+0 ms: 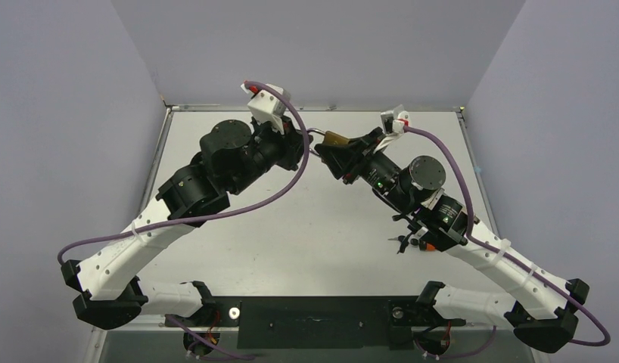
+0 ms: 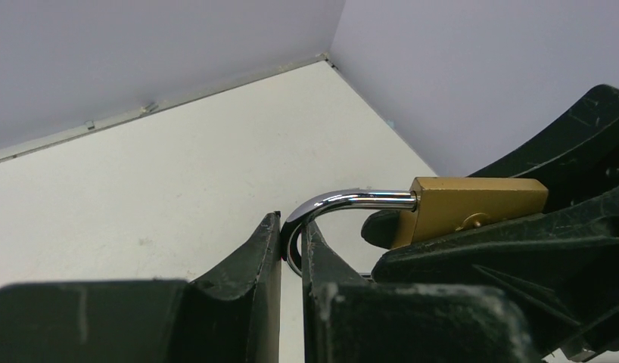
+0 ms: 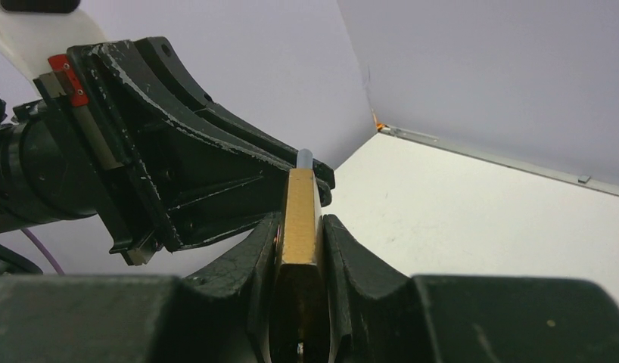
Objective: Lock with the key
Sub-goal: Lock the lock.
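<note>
A brass padlock with a chrome shackle hangs in the air between both arms, above the far middle of the table. My right gripper is shut on the padlock's brass body, one finger on each flat side. My left gripper is shut on the bend of the shackle, its fingers nearly touching. In the top view the left gripper and the right gripper meet tip to tip. The brass body also shows in the left wrist view. Keys are visible on the right side of the table in the top view.
The white table is boxed in by pale walls at the back and both sides. A purple cable loops from the left wrist across the table. The back right corner lies beyond the padlock.
</note>
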Tool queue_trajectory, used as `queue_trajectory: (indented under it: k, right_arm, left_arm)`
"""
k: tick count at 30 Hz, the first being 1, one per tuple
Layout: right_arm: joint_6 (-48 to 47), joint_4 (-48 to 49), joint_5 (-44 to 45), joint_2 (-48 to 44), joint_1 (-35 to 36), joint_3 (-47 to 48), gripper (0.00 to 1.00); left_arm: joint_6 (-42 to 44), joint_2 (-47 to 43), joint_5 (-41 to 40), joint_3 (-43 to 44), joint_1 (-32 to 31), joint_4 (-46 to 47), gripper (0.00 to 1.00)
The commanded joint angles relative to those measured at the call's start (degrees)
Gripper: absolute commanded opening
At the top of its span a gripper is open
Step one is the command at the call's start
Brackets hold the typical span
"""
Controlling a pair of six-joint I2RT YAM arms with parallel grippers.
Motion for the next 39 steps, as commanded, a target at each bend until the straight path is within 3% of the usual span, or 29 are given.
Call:
queue_trajectory:
  k: [1, 7, 14, 23, 39]
  right_arm:
    - [2.1, -7.1, -8.7, 12.4, 1.2, -4.3, 0.0]
    - [1.9, -6.9, -9.4, 13.5, 1.1, -4.2, 0.0]
    - [1.8, -6.7, -10.2, 14.1, 0.4, -4.2, 0.0]
    - [2.3, -7.1, -10.1, 14.6, 1.0, -5.6, 0.0]
    - [2.6, -8.6, -9.5, 18.6, 2.2, -5.0, 0.0]
  left_arm:
    - [-14.8, 1.1, 53.2, 2.7, -16.4, 35.1, 0.0]
    - [-16.8, 2.4, 56.6, 3.1, -16.5, 35.8, 0.0]
    - [-16.5, 4.4, 59.0, 4.9, -18.3, 30.0, 0.0]
    - [-12.6, 1.5, 52.6, 4.6, -18.5, 26.2, 0.0]
    - [-9.1, 7.4, 56.8, 13.2, -21.9, 20.4, 0.0]
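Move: I still pinch the shackle's bend in my left hand, and the brass lock body it enters lies about 5 cm to the right, level in reach and perhaps 1 cm higher. My right hand still grips that body, its middle about 1 cm ahead of and 1 cm above the pads, neither left nor right. The shackle's bend is some 4 cm to the left and 1 cm ahead of that hand, at about the same height. Keeping both grips, I lift the padlock high between my two hands, about 10 cm, easing midway and then climbing faster while drawing back towards my bases, the left hand some 5 cm, the right about 3. The fingers of both hands tip upward as they rise, the left by roughly 15 degrees, the right by 20. ##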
